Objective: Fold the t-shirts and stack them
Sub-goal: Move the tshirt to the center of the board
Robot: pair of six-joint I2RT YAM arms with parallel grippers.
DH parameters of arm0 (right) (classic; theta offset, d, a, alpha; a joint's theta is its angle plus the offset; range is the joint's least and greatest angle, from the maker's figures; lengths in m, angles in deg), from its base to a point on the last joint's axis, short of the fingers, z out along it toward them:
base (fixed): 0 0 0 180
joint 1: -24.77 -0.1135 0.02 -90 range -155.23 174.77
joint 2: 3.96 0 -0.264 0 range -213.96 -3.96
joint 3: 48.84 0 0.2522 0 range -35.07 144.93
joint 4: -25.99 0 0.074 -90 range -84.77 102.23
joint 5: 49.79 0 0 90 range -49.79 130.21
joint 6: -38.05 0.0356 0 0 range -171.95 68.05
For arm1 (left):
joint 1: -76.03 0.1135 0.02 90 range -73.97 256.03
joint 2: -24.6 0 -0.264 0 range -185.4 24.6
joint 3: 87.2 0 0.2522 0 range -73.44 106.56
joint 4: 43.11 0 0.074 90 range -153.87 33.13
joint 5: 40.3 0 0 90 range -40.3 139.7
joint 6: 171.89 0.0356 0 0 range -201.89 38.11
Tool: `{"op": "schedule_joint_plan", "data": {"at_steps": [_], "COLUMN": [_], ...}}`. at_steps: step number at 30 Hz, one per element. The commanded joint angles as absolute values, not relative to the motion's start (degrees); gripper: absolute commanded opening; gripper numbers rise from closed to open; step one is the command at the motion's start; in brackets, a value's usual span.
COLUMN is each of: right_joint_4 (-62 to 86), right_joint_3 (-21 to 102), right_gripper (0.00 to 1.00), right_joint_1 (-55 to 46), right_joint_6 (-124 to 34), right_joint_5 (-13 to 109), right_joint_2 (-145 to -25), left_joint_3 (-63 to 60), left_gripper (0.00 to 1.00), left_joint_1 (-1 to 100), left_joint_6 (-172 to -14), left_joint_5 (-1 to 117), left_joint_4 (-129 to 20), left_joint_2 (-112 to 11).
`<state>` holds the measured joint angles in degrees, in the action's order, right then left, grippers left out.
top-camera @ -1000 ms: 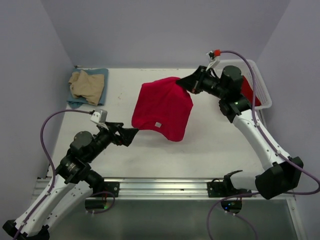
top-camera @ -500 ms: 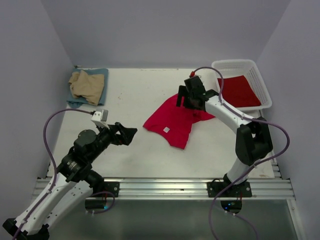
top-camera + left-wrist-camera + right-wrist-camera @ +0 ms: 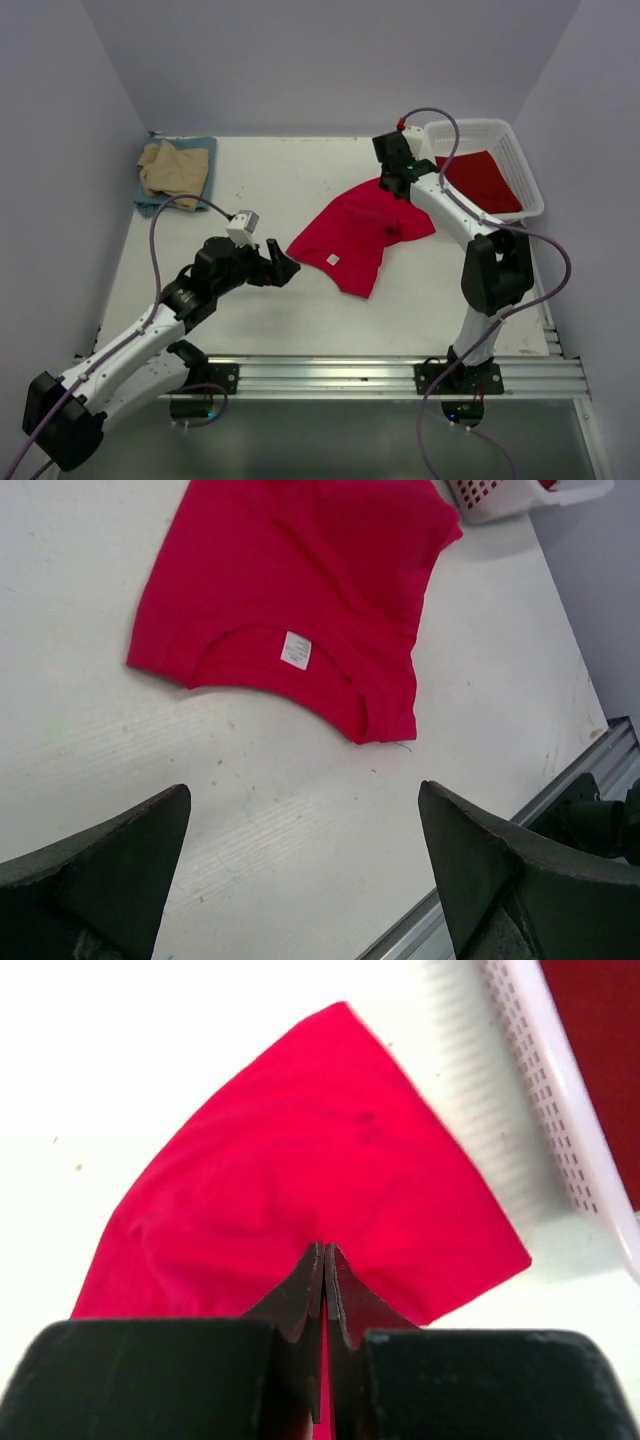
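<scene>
A red t-shirt (image 3: 355, 235) lies spread on the white table, neck tag (image 3: 331, 259) facing up; it also shows in the left wrist view (image 3: 300, 570) and the right wrist view (image 3: 300, 1180). My right gripper (image 3: 398, 185) is at its far edge, shut and empty, above the red cloth. My left gripper (image 3: 285, 270) is open and empty over bare table just left of the shirt's near-left corner, jaws wide apart (image 3: 305, 790). A tan t-shirt (image 3: 172, 170) lies on a blue-grey one (image 3: 203, 150) at the far left.
A white lattice basket (image 3: 470, 128) at the far right holds another red shirt (image 3: 482, 180); its wall shows in the right wrist view (image 3: 545, 1090). The table's front edge with a metal rail (image 3: 330, 370) runs below. Grey walls enclose the table.
My right gripper lowered the lifted red shirt onto the table, then drew its far part back towards the basket. My left arm moved right, closer to the shirt's near-left corner.
</scene>
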<state>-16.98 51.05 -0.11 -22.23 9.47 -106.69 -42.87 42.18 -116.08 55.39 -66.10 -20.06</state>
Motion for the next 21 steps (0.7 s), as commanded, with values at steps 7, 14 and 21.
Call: {"op": "schedule_joint_plan", "data": {"at_steps": [7, 14, 21], "right_joint_4": [-21.7, -21.8, -22.0], "right_joint_3": [56.8, 54.4, 50.4], "right_gripper": [0.00, 0.00, 0.00], "right_joint_1": [10.8, 16.7, 19.8], "right_joint_6": [-17.8, -15.7, -12.7], "right_joint_5": [9.4, 9.7, 4.1], "right_joint_2": [-116.8, -119.0, -116.5], "left_joint_3": [-45.2, -49.2, -48.0], "left_gripper": [1.00, 1.00, 1.00], "left_joint_1": [41.8, 40.0, 35.8], "left_joint_6": [-124.2, -131.6, -134.3], "left_joint_5": [61.6, 63.9, 64.1], "left_joint_4": [-52.1, -42.9, -35.8], "left_joint_2": [-27.9, -35.2, -46.0]}}
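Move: The right hand is over the red t-shirt it has let go. The shirt's right corner lies some 14 cm to its right, 6 cm back and 16 cm below; the basket's middle is about 27 cm right and 9 cm ahead. From the left hand, the shirt's near corner is roughly 18 cm right, 3 cm back and 16 cm below, with the shirt's left corner 8 cm ahead and 2 cm left. Sweeping about 15 cm to its right while sinking some 10 cm, the right hand, fingers still shut, goes towards the shirt's right corner, turning clockwise and ending close against the basket's near-left rim. The wide-open left hand sinks and shifts right towards the shirt's near corner, tipping further down, without reaching the cloth. ##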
